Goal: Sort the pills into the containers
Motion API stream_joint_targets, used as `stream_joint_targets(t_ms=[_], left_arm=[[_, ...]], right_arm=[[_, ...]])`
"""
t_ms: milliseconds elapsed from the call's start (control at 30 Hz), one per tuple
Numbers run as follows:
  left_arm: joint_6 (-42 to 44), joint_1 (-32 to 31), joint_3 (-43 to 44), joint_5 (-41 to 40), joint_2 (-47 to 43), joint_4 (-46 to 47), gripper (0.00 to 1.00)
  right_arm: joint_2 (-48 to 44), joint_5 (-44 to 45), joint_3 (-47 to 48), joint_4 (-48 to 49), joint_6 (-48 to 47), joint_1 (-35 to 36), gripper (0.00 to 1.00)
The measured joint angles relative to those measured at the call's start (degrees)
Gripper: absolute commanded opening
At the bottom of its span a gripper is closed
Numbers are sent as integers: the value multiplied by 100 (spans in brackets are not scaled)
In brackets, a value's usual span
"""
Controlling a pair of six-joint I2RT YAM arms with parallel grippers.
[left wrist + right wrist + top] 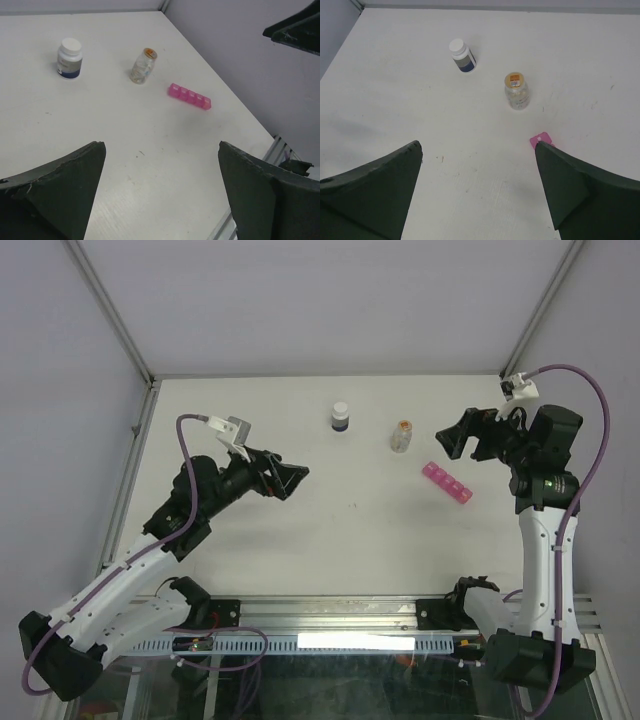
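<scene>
The pink pill-organizer strip [446,482] lies on the white table right of centre, lids shut. It shows in the left wrist view [189,96], and only its end shows in the right wrist view [539,139], behind my right finger. A small clear vial with an orange cap [402,435] stands behind it [142,66] [516,91]. No loose pills show. My left gripper [291,477] is open and empty above the table's left-centre [162,150]. My right gripper [452,439] is open and empty, held above the table just right of the vial [478,147].
A white bottle with a white cap [341,417] stands at the back centre [69,58] [462,55]. Grey walls and metal posts enclose the table [350,540] on the left, back and right. A metal rail [330,615] runs along the near edge.
</scene>
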Motion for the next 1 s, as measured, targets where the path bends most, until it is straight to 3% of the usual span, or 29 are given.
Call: stream_joint_targets(t_ms=[200,500,600,733,867,1000], left_arm=[[15,-553,-813,-105,-210,752,99],[17,-734,-1687,-101,-442,1851,99],[22,-734,-1875,-98,-295,2319,99],[63,-765,-2225,-109,-50,2916,99],[205,-772,-2586,-140,195,3316,99],[337,-772,-2889,-275,321,3663,99]], right_arm=[[2,-101,-153,225,275,-15,100],[52,-837,-675,671,24,-44,100],[177,-1405,-931,684,-627,-50,100],[592,-2028,-1161,122,-2361,-50,99],[890,-1781,-1543,-254,-3751,-50,97],[1270,-1032,-1729,-293,-4409,-50,94]])
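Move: The pink pill box lies about 12 cm ahead of the right hand, 5 cm to its right and some 28 cm below. The clear bottle stands roughly 23 cm ahead and 10 cm to the left of that hand, the white bottle about 30 cm ahead and 29 cm left, both some 25 cm below. From the left hand the pill box is about 16 cm ahead, 50 cm right and 25 cm down. Open right hand plunges about 17 cm towards the pill box, swinging some 30 degrees counter-clockwise; left sinks 11 cm. ##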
